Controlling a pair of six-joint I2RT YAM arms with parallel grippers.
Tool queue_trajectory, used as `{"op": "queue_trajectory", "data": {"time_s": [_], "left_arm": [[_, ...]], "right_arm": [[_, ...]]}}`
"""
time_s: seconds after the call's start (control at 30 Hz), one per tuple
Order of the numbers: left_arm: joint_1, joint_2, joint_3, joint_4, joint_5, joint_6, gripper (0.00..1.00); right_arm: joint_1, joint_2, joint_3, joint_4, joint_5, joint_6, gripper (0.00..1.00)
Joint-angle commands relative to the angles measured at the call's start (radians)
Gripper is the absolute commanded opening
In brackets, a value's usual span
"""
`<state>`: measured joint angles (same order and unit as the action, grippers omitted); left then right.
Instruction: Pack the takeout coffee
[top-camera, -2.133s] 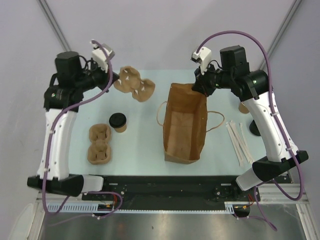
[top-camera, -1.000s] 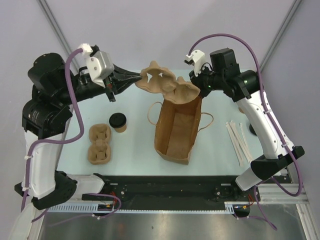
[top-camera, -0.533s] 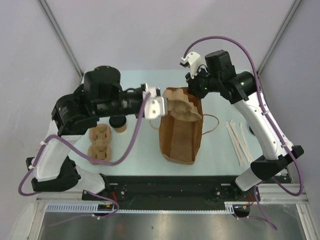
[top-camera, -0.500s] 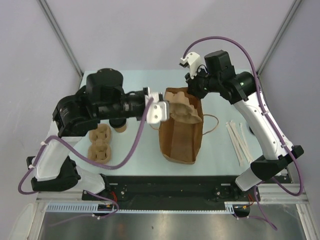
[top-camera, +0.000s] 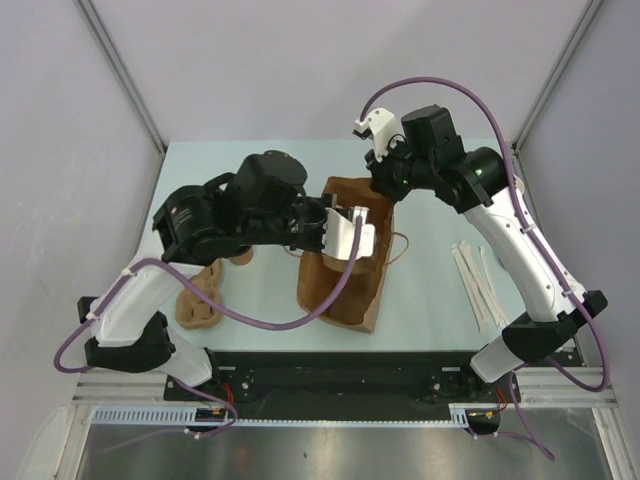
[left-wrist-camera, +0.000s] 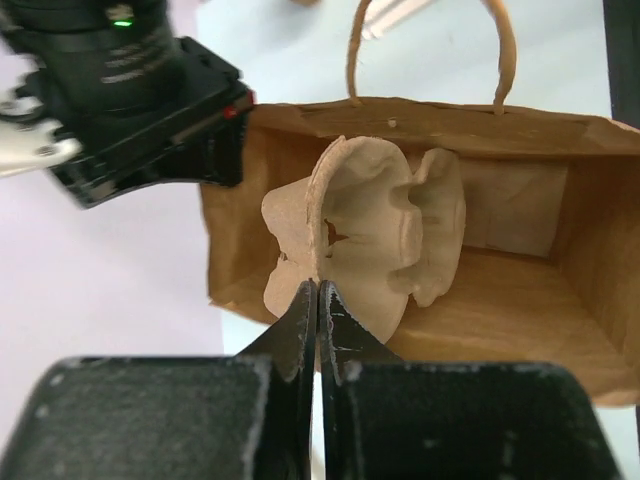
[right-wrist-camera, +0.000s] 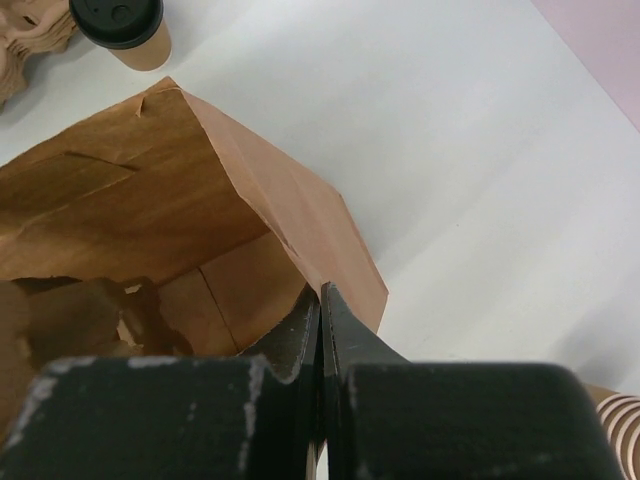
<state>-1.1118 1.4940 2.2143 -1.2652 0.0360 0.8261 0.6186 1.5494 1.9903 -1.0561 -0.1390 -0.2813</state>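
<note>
The takeout coffee (right-wrist-camera: 122, 25), a tan cup with a black lid, stands on the table to the left of the brown paper bag (top-camera: 340, 295). In the top view my left arm covers most of the cup. My left gripper (left-wrist-camera: 318, 290) is shut on the edge of a pulp cup carrier (left-wrist-camera: 370, 235) and holds it inside the bag's open mouth (left-wrist-camera: 500, 300). My right gripper (right-wrist-camera: 320, 292) is shut on the bag's far rim (right-wrist-camera: 290, 215) and holds it up. In the top view that gripper (top-camera: 378, 185) sits at the bag's back edge.
A second pulp carrier (top-camera: 200, 295) lies at the table's left front. Wrapped straws (top-camera: 478, 280) lie at the right. The rim of a stack of lidless cups (right-wrist-camera: 615, 415) shows at the right wrist view's lower right corner.
My left arm has swung right from the table's back left and brought the carrier into the bag's mouth. The right gripper has kept hold of the bag's rim, and the bag has shifted slightly left.
</note>
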Motion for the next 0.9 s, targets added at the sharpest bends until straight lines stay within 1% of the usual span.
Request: {"op": "queue_trajectory", "data": {"time_s": [0.0,0.2,0.37,0.43,0.53,0.6,0.77,0.87], "left_arm": [[-0.01,0.032,0.027,-0.043,0.002,-0.053,0.0],[-0.01,0.124,0.036,-0.071,0.047,-0.102,0.0],[0.006,0.163,-0.007,-0.057,0.116,-0.13,0.0],[0.029,0.172,-0.04,-0.028,0.134,-0.145,0.0],[0.067,0.207,-0.05,-0.034,0.174,-0.165,0.0],[0.092,0.221,-0.056,-0.039,0.212,-0.168,0.0],[0.106,0.241,-0.12,-0.013,0.266,-0.15,0.01],[0.115,0.264,-0.137,-0.017,0.3,-0.14,0.01]], "right_arm": [[0.012,-0.048,-0.004,0.053,0.001,0.045,0.0],[0.015,-0.074,-0.057,0.087,-0.036,0.062,0.0],[0.015,-0.115,-0.122,0.122,-0.06,0.068,0.0],[0.013,-0.126,-0.146,0.131,-0.073,0.071,0.0],[0.015,-0.146,-0.183,0.146,-0.086,0.074,0.0],[0.013,-0.166,-0.214,0.165,-0.096,0.074,0.0],[0.0,-0.18,-0.24,0.179,-0.105,0.082,0.0],[-0.036,-0.178,-0.243,0.18,-0.155,0.091,0.0]]}}
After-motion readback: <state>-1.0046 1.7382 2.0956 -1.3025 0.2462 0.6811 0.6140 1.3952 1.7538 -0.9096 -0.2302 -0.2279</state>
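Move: The left hand holds a cup carrier over the open paper bag, whose middle lies some 16 cm below it, about 3 cm to its right and level fore and aft. The right hand pinches the bag's far rim, with the bag's middle about 10 cm back, 4 cm left and 12 cm below. The lidded cup stands some 9 cm ahead, 17 cm left and 35 cm below the left hand. Left hand lowers the pinched cup carrier some 14 cm into the bag while right draws the held rim back. ##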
